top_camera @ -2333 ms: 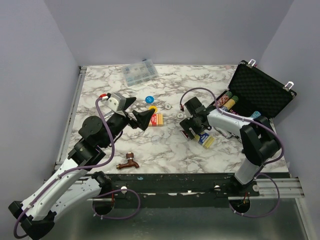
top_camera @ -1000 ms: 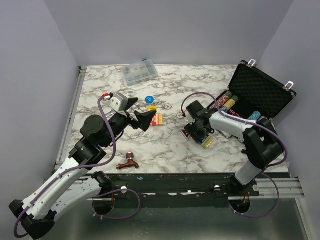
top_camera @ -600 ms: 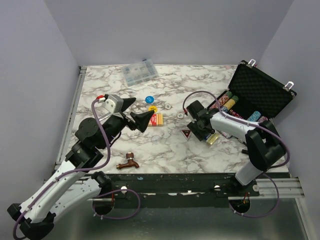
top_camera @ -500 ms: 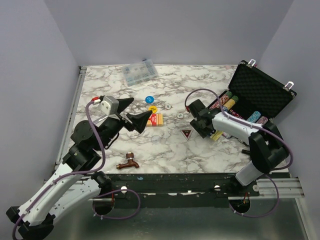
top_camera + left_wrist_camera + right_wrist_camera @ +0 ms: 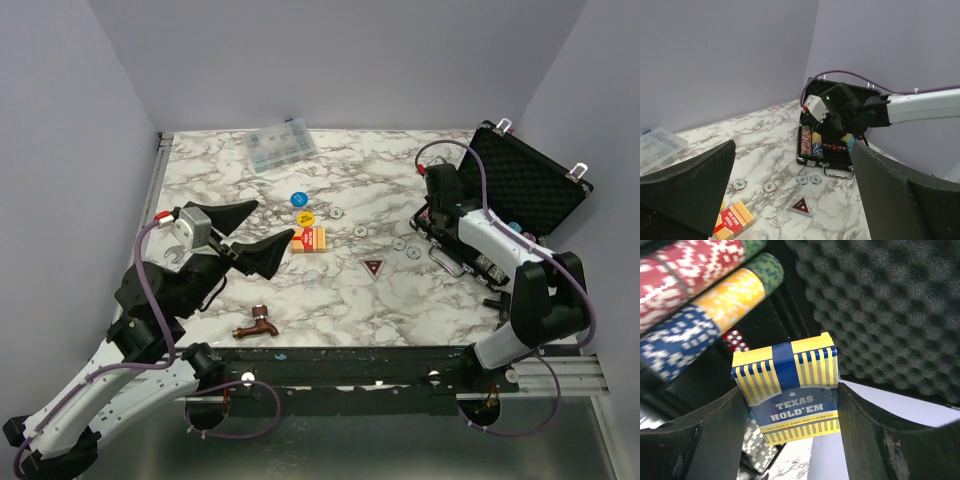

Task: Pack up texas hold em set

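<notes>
The black case (image 5: 540,178) lies open at the right, its foam lid (image 5: 880,305) raised and its chip rows (image 5: 700,305) inside. My right gripper (image 5: 790,412) is shut on the blue-and-yellow card box (image 5: 790,390), held just above the case's far left end (image 5: 432,212). A red card box (image 5: 309,239) lies mid-table beside a blue disc (image 5: 297,198), a yellow disc (image 5: 305,217) and silver discs (image 5: 399,242). My left gripper (image 5: 262,228) hangs open and empty, left of the red box.
A red-and-black triangular marker (image 5: 373,265) lies on the marble to the left of the case handle (image 5: 837,172). A copper faucet (image 5: 257,325) sits near the front edge. A clear compartment box (image 5: 281,145) rests at the back left.
My right gripper has carried the blue card box from mid-table back and right to the case, uncovering the triangular marker. The left arm has drawn back to the left.
</notes>
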Controlling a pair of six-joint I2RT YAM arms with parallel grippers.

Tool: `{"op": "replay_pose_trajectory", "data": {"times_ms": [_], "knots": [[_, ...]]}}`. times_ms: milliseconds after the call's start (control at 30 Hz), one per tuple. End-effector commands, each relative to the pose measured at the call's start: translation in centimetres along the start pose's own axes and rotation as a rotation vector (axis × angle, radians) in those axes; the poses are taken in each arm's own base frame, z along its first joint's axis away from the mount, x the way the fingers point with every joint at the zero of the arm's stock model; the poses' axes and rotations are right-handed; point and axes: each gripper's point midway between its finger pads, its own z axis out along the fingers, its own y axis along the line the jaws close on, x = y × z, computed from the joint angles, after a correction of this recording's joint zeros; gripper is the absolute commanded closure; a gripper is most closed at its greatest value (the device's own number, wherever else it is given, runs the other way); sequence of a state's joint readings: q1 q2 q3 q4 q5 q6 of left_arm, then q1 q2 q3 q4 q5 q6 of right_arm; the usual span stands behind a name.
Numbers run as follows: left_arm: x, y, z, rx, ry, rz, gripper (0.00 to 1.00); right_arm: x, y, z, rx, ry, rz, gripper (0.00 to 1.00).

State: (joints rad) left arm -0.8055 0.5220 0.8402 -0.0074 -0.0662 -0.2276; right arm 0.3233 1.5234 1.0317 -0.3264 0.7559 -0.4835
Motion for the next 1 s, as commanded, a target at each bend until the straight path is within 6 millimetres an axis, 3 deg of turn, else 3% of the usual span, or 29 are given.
{"op": "replay_pose_trajectory", "data": {"times_ms": [0, 200, 300, 433, 667, 967], "knots": [[-1.1, -0.1, -0.8, -0.016, -0.028, 0.019, 0.01, -0.8, -2.8, 2.7, 0.074, 0.006, -0.033, 0.66], [-0.7, -0.9, -0.8, 0.011, -0.016, 0.021, 0.01, 0.3, -3.1, 5.8, 0.006, 0.027, -0.036, 0.66], [-0.7, -1.1, -0.9, 0.017, -0.014, 0.029, 0.01, 0.1, -1.9, 6.6, -0.060, 0.012, -0.084, 0.66], [-0.6, -1.2, -1.1, 0.013, -0.017, 0.050, 0.01, 1.3, -1.9, 8.0, -0.074, 0.057, -0.115, 0.66], [-0.3, -1.2, -1.1, 0.006, -0.014, 0.072, 0.01, 2.8, -2.6, 9.6, -0.086, 0.086, -0.120, 0.62], [0.2, -1.2, -0.9, 0.001, -0.003, 0.095, 0.01, 3.3, -1.8, 10.9, -0.107, 0.122, -0.168, 0.59]]}}
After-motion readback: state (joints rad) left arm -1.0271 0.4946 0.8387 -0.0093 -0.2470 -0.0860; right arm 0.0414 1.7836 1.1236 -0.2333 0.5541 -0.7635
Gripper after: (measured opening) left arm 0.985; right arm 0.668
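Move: The right hand, already holding the blue card box over the case, has the empty card slot about 6 cm ahead, 8 cm to its right and 12 cm below. The yellow chip stack lies about 8 cm straight ahead; the red dice are roughly 1 cm ahead and 3 cm right, both some 12 cm down. From the left hand the slot is roughly 26 cm ahead, 50 cm right and 39 cm below. The right hand carries the gripped card box about 8 cm right, lowering and easing forward, fingers tipping down 15 degrees. ##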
